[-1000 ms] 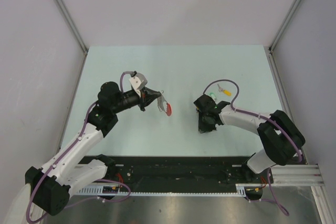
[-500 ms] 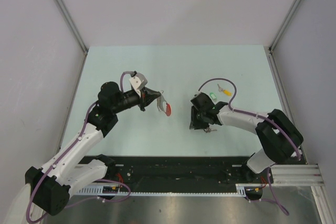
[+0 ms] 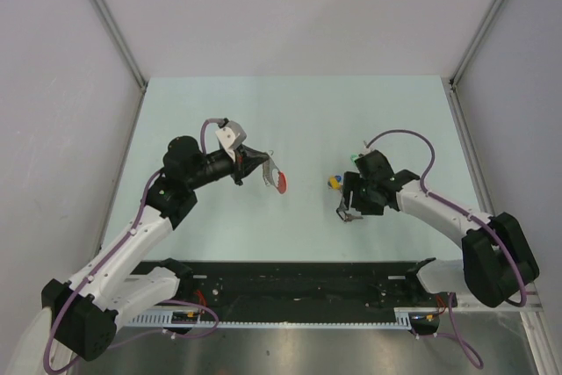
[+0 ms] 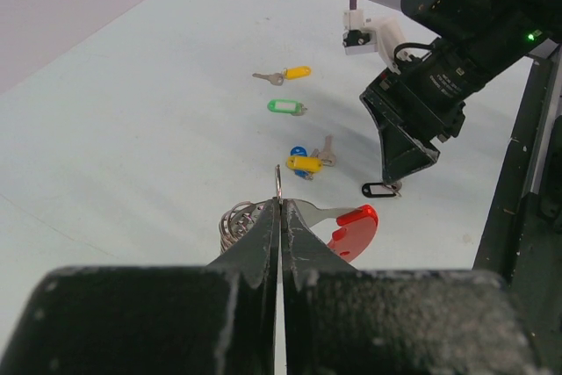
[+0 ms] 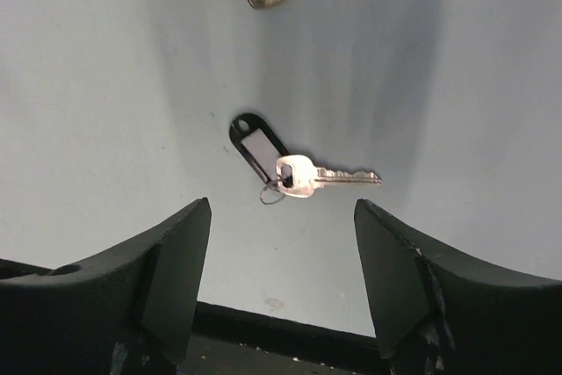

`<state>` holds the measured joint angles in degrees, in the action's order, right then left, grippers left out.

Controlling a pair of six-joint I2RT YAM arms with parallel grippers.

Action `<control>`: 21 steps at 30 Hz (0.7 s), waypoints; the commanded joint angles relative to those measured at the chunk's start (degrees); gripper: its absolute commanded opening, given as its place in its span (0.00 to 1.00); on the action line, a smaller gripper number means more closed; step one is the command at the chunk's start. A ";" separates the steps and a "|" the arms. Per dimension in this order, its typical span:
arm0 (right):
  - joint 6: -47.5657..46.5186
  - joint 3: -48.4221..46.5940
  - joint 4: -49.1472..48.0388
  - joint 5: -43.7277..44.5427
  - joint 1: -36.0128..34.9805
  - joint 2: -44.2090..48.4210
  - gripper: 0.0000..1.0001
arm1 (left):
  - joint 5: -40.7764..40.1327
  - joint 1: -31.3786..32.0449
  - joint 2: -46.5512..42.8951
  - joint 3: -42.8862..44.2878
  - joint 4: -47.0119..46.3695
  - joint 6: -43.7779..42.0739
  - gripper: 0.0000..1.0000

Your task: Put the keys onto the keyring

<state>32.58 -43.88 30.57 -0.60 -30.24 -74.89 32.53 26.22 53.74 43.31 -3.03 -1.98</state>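
My left gripper [image 3: 266, 167] is shut on the keyring [image 3: 278, 182], a grey metal loop with a red oval tag, and holds it above the table; the left wrist view shows the jaws [image 4: 279, 204] closed on the loop, with the red tag [image 4: 353, 227] hanging to the right. My right gripper [image 3: 349, 206] is open just above the black-headed key [image 3: 348, 216]. In the right wrist view the key [image 5: 272, 160] lies flat on the table ahead of the open fingers [image 5: 281, 212], not touched. The blue-and-yellow key [image 3: 334, 183] lies just left of the right wrist.
In the left wrist view a green key [image 4: 284, 106] and a yellow key [image 4: 290, 74] lie beyond the blue-and-yellow key [image 4: 303, 162]. The right arm covers most of them in the top view. A black rail [image 3: 290, 292] runs along the near table edge.
My right wrist has swung to the right and turned, uncovering the blue-and-yellow key. The black key stays on the table near its fingertips. The left arm and keyring have not moved.
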 commanded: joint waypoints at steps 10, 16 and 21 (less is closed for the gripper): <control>-0.23 2.66 -7.09 -9.41 -0.78 -5.96 0.70 | 0.25 -0.38 -0.03 2.75 -1.72 -0.75 0.00; 2.40 1.00 -16.23 -14.34 -2.63 -12.11 0.70 | 0.25 -0.38 -0.12 2.83 -1.63 -0.66 0.00; 1.53 -4.45 -20.81 -14.43 -5.88 -17.04 0.72 | 0.16 -0.38 -0.47 2.75 -1.63 -0.66 0.01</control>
<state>34.33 -44.69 15.42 -14.41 -33.87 -88.18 32.53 26.22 54.00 43.31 -2.76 -1.98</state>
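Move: From the right hand, the loose silver key lies about 3 cm ahead and 1 cm to the right, some 5 cm below. Its black tag sits 3 cm ahead and 2 cm left, equally low; the yellow tag with its keys lies about 12 cm ahead and 5 cm left. From the left gripper, the silver key is some 22 cm to the right, about level fore-and-aft and 25 cm lower. Drop the open right gripper down and back about 2 cm each, then sweep it left some 7 cm just over the table, easing forward late in the sweep. Bring the right-hand finger against the silver key and push key and black tag along, fingers still open, rolling the hand's left side up and turning it counter-clockwise, each about 10 degrees. ##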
